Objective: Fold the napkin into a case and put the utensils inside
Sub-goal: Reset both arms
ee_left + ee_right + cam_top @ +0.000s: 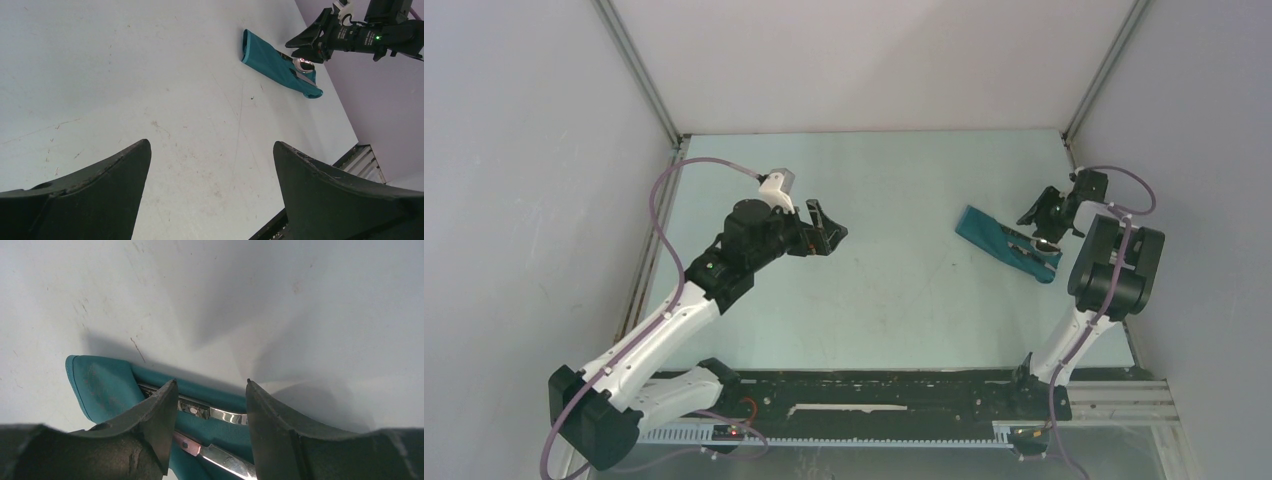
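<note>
The napkin, folded into a narrow teal case (992, 238), lies slanted at the right of the table, also in the left wrist view (267, 57). The utensils rest on its near end: a shiny spoon bowl (1046, 244) (302, 63) shows there. In the right wrist view a slim metal handle (225, 415) and the knife (227, 459) lie across the teal cloth (107, 385), running behind my fingers. My right gripper (211, 382) (1042, 215) hovers just over them, open, gripping nothing. My left gripper (824, 228) (210, 145) stands wide open over bare table, far left of the case.
Grey walls with metal corner posts (639, 75) close in the pale table (894, 290). The black rail (874, 400) with the arm bases runs along the near edge. The case lies close to the right wall.
</note>
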Tool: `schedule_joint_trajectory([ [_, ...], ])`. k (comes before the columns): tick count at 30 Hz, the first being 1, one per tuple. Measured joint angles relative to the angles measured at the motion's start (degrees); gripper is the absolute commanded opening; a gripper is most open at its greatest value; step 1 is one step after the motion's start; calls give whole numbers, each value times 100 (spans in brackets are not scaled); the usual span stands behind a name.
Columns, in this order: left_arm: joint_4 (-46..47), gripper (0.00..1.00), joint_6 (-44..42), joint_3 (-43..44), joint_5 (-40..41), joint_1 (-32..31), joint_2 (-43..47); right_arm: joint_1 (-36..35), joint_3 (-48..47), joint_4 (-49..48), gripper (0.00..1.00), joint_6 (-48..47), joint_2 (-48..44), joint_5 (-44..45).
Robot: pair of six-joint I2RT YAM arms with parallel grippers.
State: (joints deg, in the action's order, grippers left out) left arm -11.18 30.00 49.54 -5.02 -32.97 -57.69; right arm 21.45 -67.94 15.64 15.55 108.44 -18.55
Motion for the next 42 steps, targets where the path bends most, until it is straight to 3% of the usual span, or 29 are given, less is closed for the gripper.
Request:
schedule_joint_trajectory([
  [16, 0, 100, 7, 0, -35, 0, 0, -81, -4, 369, 58, -39, -114, -153],
  [32, 44, 100, 17, -11, -125, 0, 4, -227, 157, 831, 62, -365, -1108, 203],
  [33, 42, 100, 13, -11, -127, 0, 4, -321, 173, 951, 67, -426, -1322, 304],
  [34, 39, 100, 4, -11, -129, 0, 4, -490, 195, 1086, 89, -511, -1609, 457],
  [35, 33, 100, -7, -9, -133, 0, 4, -721, 203, 1244, 98, -599, -1967, 610],
  [42, -389, 100, -258, 315, -136, 0, -133, -3423, 109, 1961, 100, -872, -5112, 1495],
])
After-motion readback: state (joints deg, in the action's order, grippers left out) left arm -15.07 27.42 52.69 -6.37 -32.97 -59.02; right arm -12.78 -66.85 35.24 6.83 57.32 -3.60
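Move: The right hand is low over the far edge of the napkin case, whose middle lies about 5 cm to its left, 3 cm back and 3 cm below. In the case, the spoon's middle is about 1 cm back and straight below sideways; the knife's middle is some 5 cm back and 2 cm left, both about 3 cm down. From the idle left hand the napkin case is about 12 cm ahead, 48 cm to the right and 24 cm below. Whether the right fingers touch the spoon or napkin at the start can't be made out. The right hand first eases about 1.5 cm left and back at nearly the same height, then lifts slowly and finally swings fast up, left and back, away from the utensils, about 26 cm higher in all and 18 cm to the left. Late on, its partly open fingers spread fully, while the wrist tips the fingers up some 30 degrees and turns counter-clockwise. ##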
